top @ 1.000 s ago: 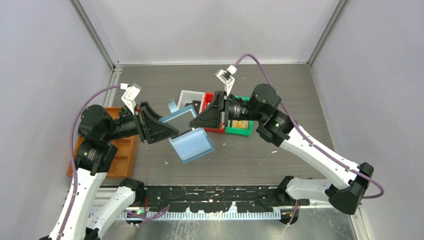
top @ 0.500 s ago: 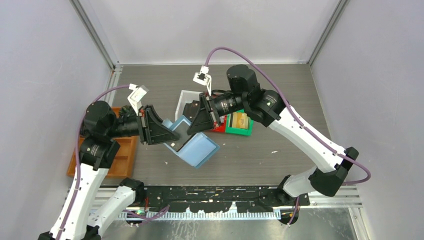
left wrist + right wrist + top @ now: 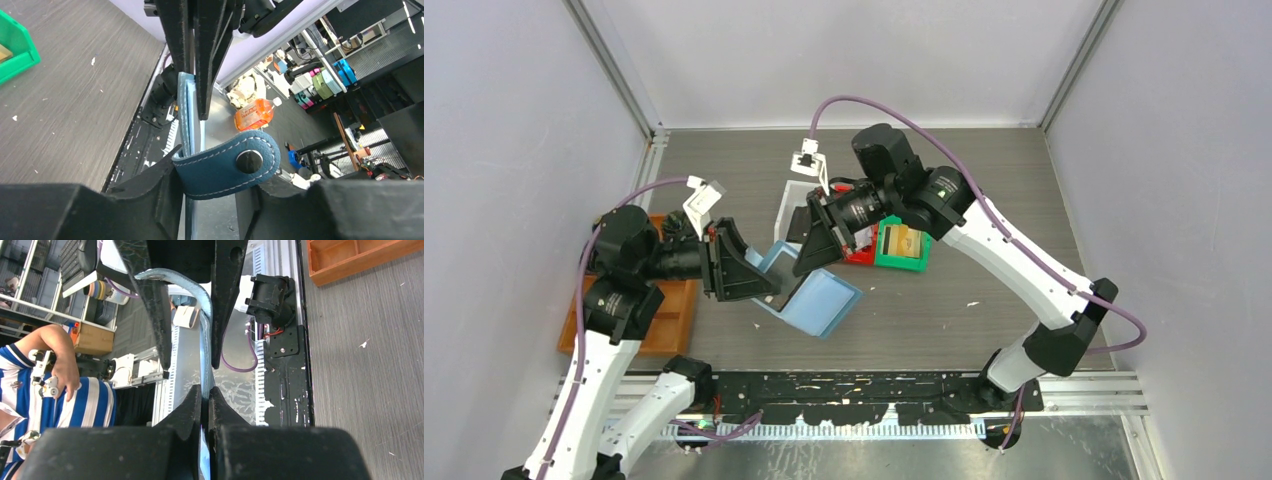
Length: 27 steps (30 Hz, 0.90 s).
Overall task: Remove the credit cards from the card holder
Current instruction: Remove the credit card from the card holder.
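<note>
The blue card holder (image 3: 824, 305) hangs open between my two grippers above the table's middle. My right gripper (image 3: 806, 262) is shut on one thin edge of the card holder (image 3: 204, 340), pinched between its fingertips (image 3: 205, 390). My left gripper (image 3: 767, 288) stands open around the other end. The holder's panel (image 3: 186, 115) rests against one finger, and its tab with the snap button (image 3: 225, 167) curls across the gap between the jaws (image 3: 217, 172). A dark grey credit card shows in the holder. One gold card (image 3: 902, 238) lies in the green bin.
A white bin (image 3: 796, 192), a red bin (image 3: 861, 257) and a green bin (image 3: 914, 262) stand side by side just behind the grippers. An orange-brown compartment tray (image 3: 674, 320) sits at the left by the left arm. The black base rail (image 3: 854, 385) runs along the near edge.
The right arm has swung left and back, carrying its edge of the holder leftward. The holder now hangs lower and closer to the left gripper, whose jaws narrowed slightly.
</note>
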{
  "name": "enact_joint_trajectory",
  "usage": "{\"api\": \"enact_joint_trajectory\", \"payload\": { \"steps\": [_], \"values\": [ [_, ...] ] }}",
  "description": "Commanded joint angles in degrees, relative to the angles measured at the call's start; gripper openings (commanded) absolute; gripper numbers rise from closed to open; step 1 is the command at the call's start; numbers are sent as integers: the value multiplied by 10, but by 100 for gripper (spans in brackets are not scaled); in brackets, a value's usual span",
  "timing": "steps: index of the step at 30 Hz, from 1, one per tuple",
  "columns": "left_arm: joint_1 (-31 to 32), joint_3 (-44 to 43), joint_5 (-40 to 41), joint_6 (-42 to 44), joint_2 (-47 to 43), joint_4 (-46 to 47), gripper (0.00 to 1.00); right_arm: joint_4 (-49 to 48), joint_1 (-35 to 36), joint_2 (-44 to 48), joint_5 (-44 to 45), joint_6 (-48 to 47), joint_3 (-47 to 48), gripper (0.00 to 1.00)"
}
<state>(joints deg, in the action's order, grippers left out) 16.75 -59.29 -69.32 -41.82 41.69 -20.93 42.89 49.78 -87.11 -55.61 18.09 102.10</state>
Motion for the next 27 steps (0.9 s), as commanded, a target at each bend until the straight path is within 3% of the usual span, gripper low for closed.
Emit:
{"api": "enact_joint_trajectory", "payload": {
  "steps": [1,3,6,8,10,13,15,20,24,27],
  "values": [
    [1,-1,-16,-3,-8,5,40,-14,4,-5,-14,-14,33,1],
    [0,-1,-19,-4,-7,4,33,-10,3,-6,-15,-18,35,1],
    [1,-1,-16,-2,-8,3,12,-11,4,-10,-14,-19,40,1],
    [0,-3,-8,0,-8,8,1,-19,4,-12,-11,-14,39,10],
    [0,-7,6,0,-5,9,0,-48,1,-5,-4,5,22,20],
    [0,-13,36,3,-4,7,0,-131,-18,24,22,62,-24,50],
    [0,-15,68,19,-7,-4,0,-203,-47,54,63,108,-64,60],
    [0,-13,183,50,-7,-35,0,-261,-138,117,153,217,-111,64],
    [1,-16,263,48,-1,-39,0,-282,-146,156,192,272,-152,65],
    [0,-18,296,47,-3,-34,0,-389,-140,177,160,380,-217,65]
  ]
}}
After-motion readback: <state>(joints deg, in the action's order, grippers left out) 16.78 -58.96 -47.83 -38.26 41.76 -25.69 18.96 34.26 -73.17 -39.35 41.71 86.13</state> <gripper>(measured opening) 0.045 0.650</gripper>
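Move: Between the two grippers hangs the opened card holder: its middle is about 5 cm to the right of the left hand and 1 cm back, nearly level in height, with the left fingers parted around its edge. The right hand already pinches the holder, its middle some 3 cm back, 1 cm right and 1 cm below. From the right hand the red box lies about 25 cm ahead and 6 cm right, the white box 27 cm ahead and 5 cm left, both roughly 36 cm lower. Shutting its parted fingers on the card holder's edge, the left hand takes over the grip while the right keeps its pinch; the right fingers then open wide and that hand pulls away, about 11 cm forward and 6 cm right, rising late and turning some 35 degrees clockwise, towards the red box. The left carries the holder about 6 cm forward and slightly down, swinging it roughly 20 degrees counter-clockwise. ##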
